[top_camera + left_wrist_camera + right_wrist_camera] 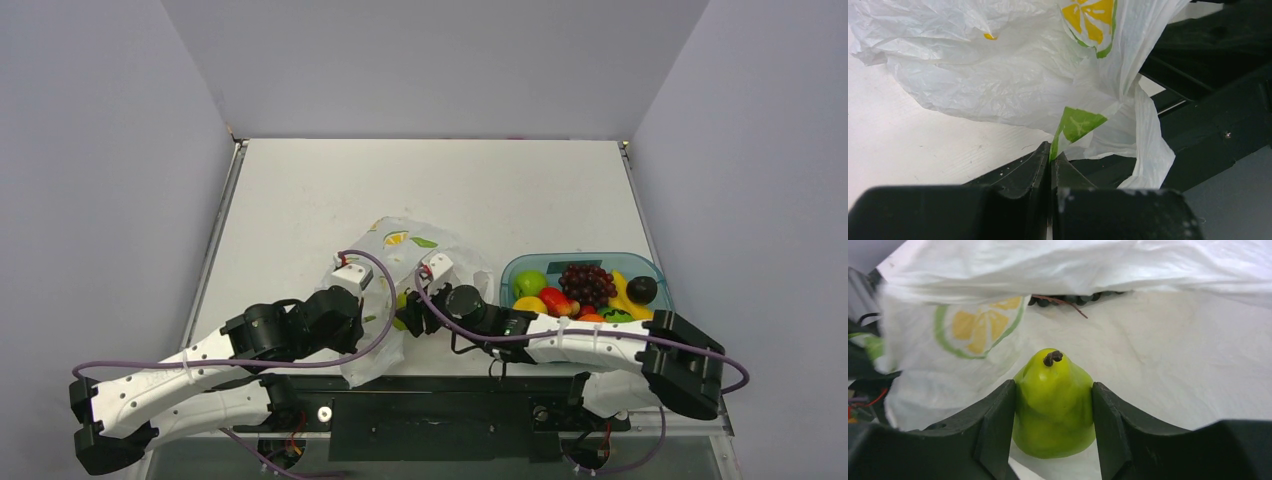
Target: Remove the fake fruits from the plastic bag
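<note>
The plastic bag [400, 245], white with lemon-slice and leaf prints, lies crumpled at the near middle of the table. My left gripper [1050, 157] is shut on a fold of the plastic bag [998, 85] at a green leaf print. My right gripper [1053, 390] reaches into the bag's mouth, and its fingers [998, 425] press both sides of a green pear-shaped fake fruit [1053, 405], stem pointing away. Deeper inside, dark grapes [1073, 298] peek from under the bag's upper layer [1098, 265]. Other fake fruits lie in a teal tray [640, 265] to the right.
The tray holds a green apple [529, 282], purple grapes [587, 283], a lemon [529, 304], a banana [625, 295] and a dark round fruit [642, 289]. Grey walls enclose the table on three sides. The black base rail [430, 400] runs along the near edge.
</note>
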You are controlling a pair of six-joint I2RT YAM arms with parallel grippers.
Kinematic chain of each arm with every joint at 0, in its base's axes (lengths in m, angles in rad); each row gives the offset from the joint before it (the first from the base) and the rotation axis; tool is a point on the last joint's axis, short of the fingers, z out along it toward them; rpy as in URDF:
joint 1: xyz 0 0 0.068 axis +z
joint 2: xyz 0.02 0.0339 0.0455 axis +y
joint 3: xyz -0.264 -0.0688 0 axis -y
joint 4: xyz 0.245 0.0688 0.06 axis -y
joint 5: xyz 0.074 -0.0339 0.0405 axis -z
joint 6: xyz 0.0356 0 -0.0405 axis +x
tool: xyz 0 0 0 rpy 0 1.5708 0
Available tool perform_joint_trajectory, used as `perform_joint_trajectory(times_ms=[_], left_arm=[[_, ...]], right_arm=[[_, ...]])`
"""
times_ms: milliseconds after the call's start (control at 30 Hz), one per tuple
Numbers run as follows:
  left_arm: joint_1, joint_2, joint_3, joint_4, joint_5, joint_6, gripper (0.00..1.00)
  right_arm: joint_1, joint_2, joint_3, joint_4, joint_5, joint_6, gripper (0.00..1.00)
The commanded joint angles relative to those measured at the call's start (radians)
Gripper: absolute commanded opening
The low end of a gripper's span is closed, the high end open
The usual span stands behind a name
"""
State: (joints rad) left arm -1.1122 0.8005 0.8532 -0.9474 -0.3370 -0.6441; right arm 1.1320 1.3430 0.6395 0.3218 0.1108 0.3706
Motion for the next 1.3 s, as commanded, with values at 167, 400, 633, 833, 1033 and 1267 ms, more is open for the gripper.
perform_joint_trajectory(times_ms=[167,400,633,833,1033,1267], left_arm=[[-0.01,0.001,0.015,0.001,-0.027,-0.013,0.0],[-0.012,0.023,0.021,-0.008,-0.048,-0.023,0.0],[-0.013,-0.017,0.021,-0.011,-0.066,-0.03,0.0],[-0.016,-0.052,0.015,-0.003,-0.061,-0.029,0.0],[-0.021,-0.031,0.018,-0.008,-0.066,-0.033,0.0],[-0.026,-0.017,0.018,-0.01,-0.07,-0.036,0.0]], right_arm=[[-0.003,-0.25,-0.024,-0.115,-0.097,-0.027,0.0],[-0.004,-0.429,0.069,-0.451,-0.082,-0.162,0.0],[-0.003,-0.622,0.102,-0.591,0.011,-0.145,0.0],[-0.004,-0.772,0.08,-0.573,0.147,-0.096,0.0],[-0.005,-0.845,0.074,-0.587,0.44,-0.043,0.0],[-0.039,-0.829,0.101,-0.768,0.928,0.167,0.0]])
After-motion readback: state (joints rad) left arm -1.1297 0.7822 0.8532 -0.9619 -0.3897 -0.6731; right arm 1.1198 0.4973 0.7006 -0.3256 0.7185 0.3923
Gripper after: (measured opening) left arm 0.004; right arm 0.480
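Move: The green pear is already between my right fingers at the bag's mouth, some 10 cm above the table. The blue tray it is bound for has its middle about 40 cm to the right, 8 cm ahead and 7 cm lower. In it the green apple sits roughly 27 cm right and 12 cm ahead, the yellow fruit 28 cm right and 7 cm ahead; the black grapes lie about 10 cm left and 12 cm ahead. From my left hand the tray's middle is some 48 cm right and 14 cm ahead. With the pear still pinched, I draw my right hand back about 4 cm while lifting, then carry it right and up, clear of the bag and towards the tray, about 20 cm across and 15 cm higher, easing forward again late on as the wrist swings some 35 degrees clockwise and the fingertips lift. My left hand stays put, keeping the bag's corner pinched. ##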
